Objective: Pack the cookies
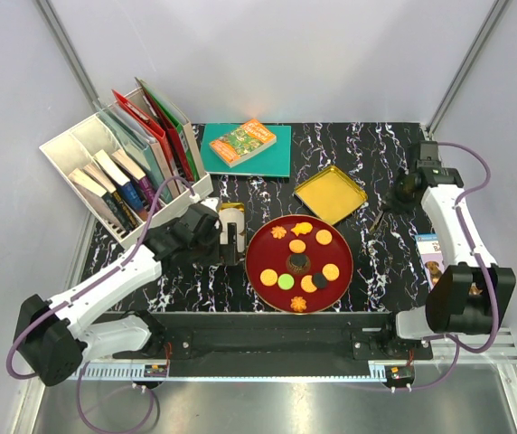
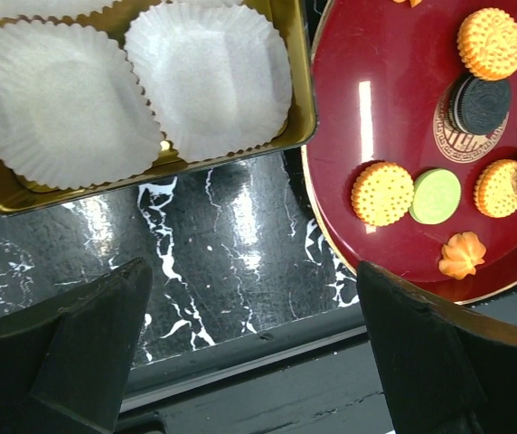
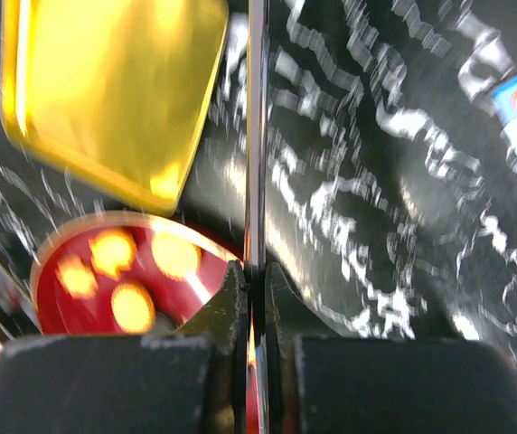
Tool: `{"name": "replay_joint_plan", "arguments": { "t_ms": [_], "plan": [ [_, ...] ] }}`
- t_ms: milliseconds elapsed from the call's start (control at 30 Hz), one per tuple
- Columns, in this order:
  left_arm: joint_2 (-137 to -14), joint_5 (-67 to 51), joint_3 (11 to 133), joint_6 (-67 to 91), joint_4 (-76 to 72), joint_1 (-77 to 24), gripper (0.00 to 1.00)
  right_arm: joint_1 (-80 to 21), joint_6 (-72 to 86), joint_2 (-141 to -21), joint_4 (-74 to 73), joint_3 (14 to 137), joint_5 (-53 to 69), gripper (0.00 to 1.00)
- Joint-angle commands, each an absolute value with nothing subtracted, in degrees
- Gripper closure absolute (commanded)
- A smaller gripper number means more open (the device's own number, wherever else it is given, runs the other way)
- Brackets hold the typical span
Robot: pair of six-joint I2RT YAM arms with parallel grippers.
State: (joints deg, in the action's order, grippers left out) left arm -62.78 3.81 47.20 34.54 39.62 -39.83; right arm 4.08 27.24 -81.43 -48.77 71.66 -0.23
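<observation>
The cookies [image 1: 297,262] lie on a big red round plate [image 1: 258,249]: round orange, green and dark discs plus orange flower shapes. In the left wrist view an orange cookie [image 2: 382,193], a green one [image 2: 436,196] and a flower one [image 2: 462,255] lie on the plate [image 2: 376,108]. My left gripper [image 1: 232,237] [image 2: 254,339] is open and empty, left of the plate, over a gold tin [image 2: 299,81] holding white paper cups [image 2: 209,77]. My right gripper [image 1: 401,193] [image 3: 257,280] is shut on a thin metal tool [image 3: 257,136] at the far right; that view is blurred.
A gold tin lid [image 1: 330,193] lies behind the plate. A white file box with books [image 1: 118,172] stands at the back left. A green book with an orange one on top [image 1: 246,145] lies at the back. A printed card [image 1: 430,258] lies at the right edge.
</observation>
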Motion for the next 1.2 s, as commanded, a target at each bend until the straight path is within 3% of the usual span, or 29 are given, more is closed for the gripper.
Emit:
{"name": "replay_joint_plan", "arguments": {
  "t_ms": [0,267,400,567,667,800,1167],
  "plan": [
    [-63.37,1.32,46.67,35.95,36.12,-39.81,0.01,0.36,22.33,-78.49,-56.07,74.44,3.34,1.00],
    [-64.60,1.05,47.63,36.39,35.24,-39.81,0.01,-21.94,23.64,-79.36,-68.28,78.83,-6.40,1.00],
    [-65.04,1.41,48.34,36.30,35.24,-39.73,0.01,-25.05,25.66,-77.53,-73.38,81.47,-11.07,1.00],
    [-64.69,1.58,48.34,37.00,35.24,-39.81,0.01,-25.05,30.50,-68.41,-71.81,76.74,-8.36,1.00],
    [-64.25,1.76,47.99,37.44,35.24,-39.81,0.01,-25.83,29.45,-68.64,-75.05,74.01,-2.47,1.00],
    [-63.72,2.02,47.55,37.79,35.33,-39.82,0.01,-35.31,32.68,-66.54,-75.76,70.93,-3.78,1.00],
    [-57.67,6.06,50.44,36.83,38.75,-39.82,0.01,-41.40,35.42,-65.48,-74.89,66.01,-2.20,0.99]
  ]
}}
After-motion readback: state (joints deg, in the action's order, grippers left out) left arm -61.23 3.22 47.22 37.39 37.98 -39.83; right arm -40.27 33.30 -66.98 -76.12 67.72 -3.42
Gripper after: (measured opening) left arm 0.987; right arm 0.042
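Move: Behind and to the left of the right hand, which holds a long thin metal utensil, lies the red plate of cookies, its middle about 22 cm left, 9 cm back and 15 cm below. The plate's right-hand yellow cookie is some 14 cm left and 11 cm back of this hand; the empty gold tray 13 cm left and 10 cm farther out. From the left hand the plate's middle is about 20 cm right, 3 cm ahead. Swinging back and to its left with the utensil still gripped in shut fingers, the right hand travels about 20 cm back and 14 cm left towards the plate's near right side, most of the leftward part first. Halfway it arcs up by some 4 cm, then sinks nearly as much; the wrist turns about 35 degrees counter-clockwise and the fingers tip more steeply down. ##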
